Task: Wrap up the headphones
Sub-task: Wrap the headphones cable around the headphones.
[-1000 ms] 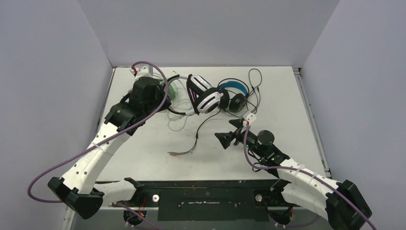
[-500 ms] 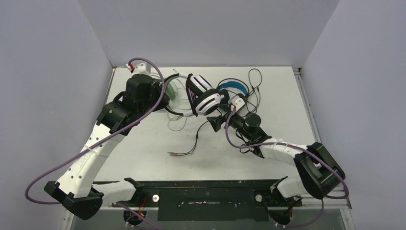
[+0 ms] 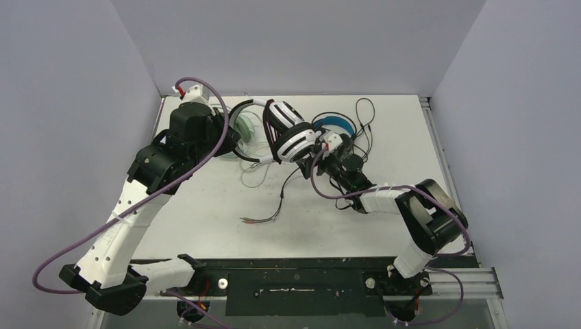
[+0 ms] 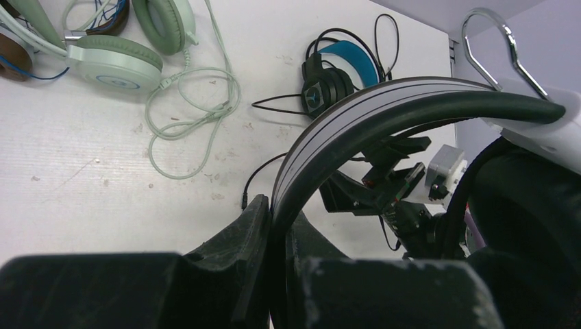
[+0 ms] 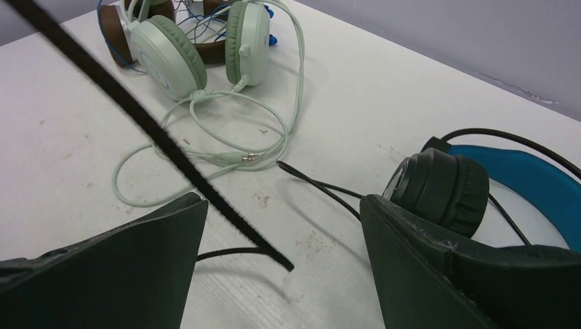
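Observation:
My left gripper (image 4: 279, 229) is shut on the striped headband (image 4: 356, 127) of the white headphones (image 3: 291, 135) and holds them off the table; from above, the left gripper (image 3: 231, 139) sits at the band's left end. The right gripper (image 5: 281, 236) is open just below their earcup, seen from above as the right gripper (image 3: 315, 160). A black ribbed strap (image 5: 147, 120) hangs slanting between its jaws, touching neither. The mint green headphones (image 5: 171, 62) and the brown headphones (image 5: 123, 38) lie beyond. The black headphones with the blue headband (image 5: 445, 181) lie beside the right finger.
The black headphones' thin black cable (image 3: 284, 195) trails to its plugs (image 3: 257, 219) mid-table. A mint cord loop (image 4: 192, 130) lies on the white table (image 3: 205, 205). Black cable loops (image 3: 364, 113) lie at the back right. Grey walls close in on three sides.
The right arm has reached up and left from mid-table to just under the white headphones, jaws still open. The left arm has lifted the held headband slightly higher.

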### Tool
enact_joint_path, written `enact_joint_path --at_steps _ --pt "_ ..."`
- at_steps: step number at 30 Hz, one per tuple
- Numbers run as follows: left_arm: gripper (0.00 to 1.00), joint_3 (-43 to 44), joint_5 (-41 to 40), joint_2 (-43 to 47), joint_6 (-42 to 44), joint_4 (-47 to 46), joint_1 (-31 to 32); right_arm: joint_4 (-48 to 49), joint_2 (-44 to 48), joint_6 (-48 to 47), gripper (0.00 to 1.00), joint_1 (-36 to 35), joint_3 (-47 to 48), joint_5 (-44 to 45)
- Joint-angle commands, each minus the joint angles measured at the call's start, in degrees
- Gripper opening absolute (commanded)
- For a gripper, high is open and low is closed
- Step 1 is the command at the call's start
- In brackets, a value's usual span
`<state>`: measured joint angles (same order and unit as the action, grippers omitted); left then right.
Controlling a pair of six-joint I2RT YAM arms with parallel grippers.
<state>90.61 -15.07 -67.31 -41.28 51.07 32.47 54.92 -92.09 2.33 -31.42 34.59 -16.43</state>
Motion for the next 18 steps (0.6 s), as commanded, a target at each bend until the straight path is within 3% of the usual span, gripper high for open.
enact_joint_path --at_steps 1,2,4,8,9,18 --pt "0.0 5.6 1.4 1.8 -2.2 -3.5 -0.2 6.4 -3.7 -0.5 0.81 0.7 6.5 -5.0" --pt "0.0 6.1 1.4 1.8 -2.2 -3.2 -0.3 6.3 -4.7 -0.3 0.76 0.7 7.6 -5.5" --pt "0.0 7.1 1.0 1.5 -2.4 -2.8 -0.3 6.2 -6.1 0.7 0.56 0.7 9.2 -6.7" --pt "0.0 7.4 -1.8 0.7 -3.9 -2.6 -0.5 6.0 -3.0 1.7 0.04 -1.8 6.9 -5.3" --pt "0.0 7.2 -2.2 0.3 -4.4 -2.7 -0.7 5.5 -1.0 1.1 0.0 -3.4 5.3 -3.9" --pt "0.0 3.4 -3.5 -3.6 -6.9 -10.5 -8.7 -6.9 16.8 0.0 0.0 -24.7 -6.1 6.2"
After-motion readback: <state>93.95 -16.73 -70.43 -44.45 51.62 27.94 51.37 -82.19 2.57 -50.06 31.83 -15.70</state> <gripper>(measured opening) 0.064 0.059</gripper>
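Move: The loose stretch of headphone cable hangs between the right hand's open fingertips, about 2 cm ahead and 2 cm to the left. The white ear cups are some 18 cm above that hand, 5 cm back and 2 cm left. On the table roughly 13 cm below lie the black-and-blue headphones, 15 cm ahead and 10 cm right, and the plug ends, 7 cm back and 13 cm left. From the left hand, gripping the headband, that cable is 8 cm ahead, 14 cm right and 19 cm lower. The right fingers shut on the hanging cable while the hand nudges 2 to 3 cm forward-left, then, keeping the pinch, sweep it quickly back about 14 cm, away from the ear cups, also left and slightly up, turning nearly 20 degrees counter-clockwise. The left hand keeps its hold on the headband, rising a little before easing forward-left. ##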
